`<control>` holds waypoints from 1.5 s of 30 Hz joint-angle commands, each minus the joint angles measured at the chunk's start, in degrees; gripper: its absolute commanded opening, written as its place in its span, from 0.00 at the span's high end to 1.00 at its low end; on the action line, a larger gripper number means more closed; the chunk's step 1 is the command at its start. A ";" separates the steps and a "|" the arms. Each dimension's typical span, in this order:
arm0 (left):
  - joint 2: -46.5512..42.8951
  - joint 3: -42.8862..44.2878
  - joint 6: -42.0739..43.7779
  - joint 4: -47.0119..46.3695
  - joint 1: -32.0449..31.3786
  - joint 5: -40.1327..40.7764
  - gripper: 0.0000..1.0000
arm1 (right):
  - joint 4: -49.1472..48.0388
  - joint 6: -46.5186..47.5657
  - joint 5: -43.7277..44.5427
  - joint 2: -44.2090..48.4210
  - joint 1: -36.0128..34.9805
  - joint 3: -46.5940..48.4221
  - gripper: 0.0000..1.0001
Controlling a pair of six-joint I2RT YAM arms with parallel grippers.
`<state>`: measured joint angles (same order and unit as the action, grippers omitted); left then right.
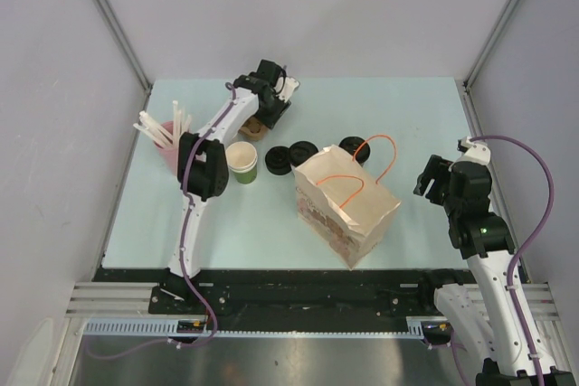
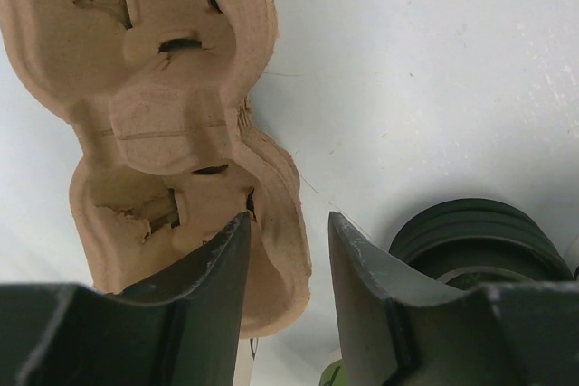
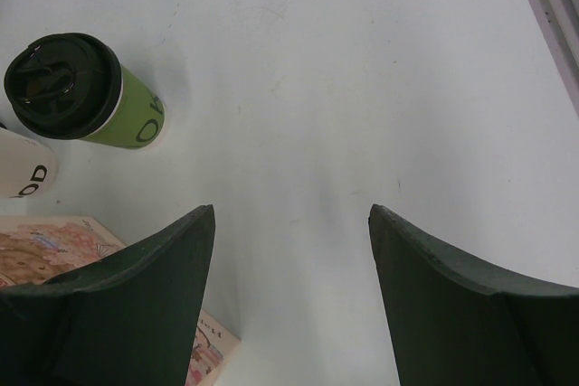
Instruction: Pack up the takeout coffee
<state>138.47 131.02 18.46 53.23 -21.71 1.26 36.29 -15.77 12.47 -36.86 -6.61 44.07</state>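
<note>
The green takeout coffee cup (image 3: 90,97) with its black lid stands on the table, and a white-sided cup (image 3: 23,174) stands just left of it, cut by the frame edge. From above, only a black lid (image 1: 355,144) shows behind the paper bag (image 1: 348,201). My right gripper (image 3: 290,210) (image 1: 432,178) is open over bare table, well right of these cups. My left gripper (image 2: 289,219) (image 1: 264,113) hovers open at the back over a brown pulp cup carrier (image 2: 163,133) (image 1: 256,127). One finger (image 2: 217,268) is over a carrier pocket, and the other is outside the rim with a gap.
A lidless green cup (image 1: 242,162) stands by the left arm, beside a pink cup of white straws (image 1: 167,146). Two round black lids (image 1: 279,158) (image 1: 302,153) lie left of the bag; one black lid (image 2: 479,241) shows by the left fingers. The bag's orange handles stand up.
</note>
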 commanded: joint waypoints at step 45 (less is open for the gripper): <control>-3.74 2.22 2.37 -0.85 1.59 1.72 0.75 | -0.35 0.74 -1.48 -0.14 0.11 1.36 0.25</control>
<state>138.10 131.02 19.00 53.28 -20.45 0.30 36.27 -15.77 11.20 -37.65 -6.61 44.07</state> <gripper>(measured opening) 0.236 0.745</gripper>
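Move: The cup carrier's middle is about 5 cm ahead of the left gripper and 2 cm to its left, some 2 cm lower, and the wall on the right of its nearer pocket already stands between the open fingers. The black lid stack lies roughly 12 cm back and 5 cm right of this gripper; the green cup stack stands about 14 cm back and 7 cm left. From the idle right gripper the carrier lies some 33 cm ahead, 57 cm left and 15 cm lower. Close the left gripper from roughly half open to about a quarter, pinching the right-hand wall of the carrier's nearer pocket between the fingertips. Let the hand sink about half a centimetre first and drift barely 1 cm left while closing, then, with the wall held, ease it up by about 1 cm, fingers still pointing steeply down. ##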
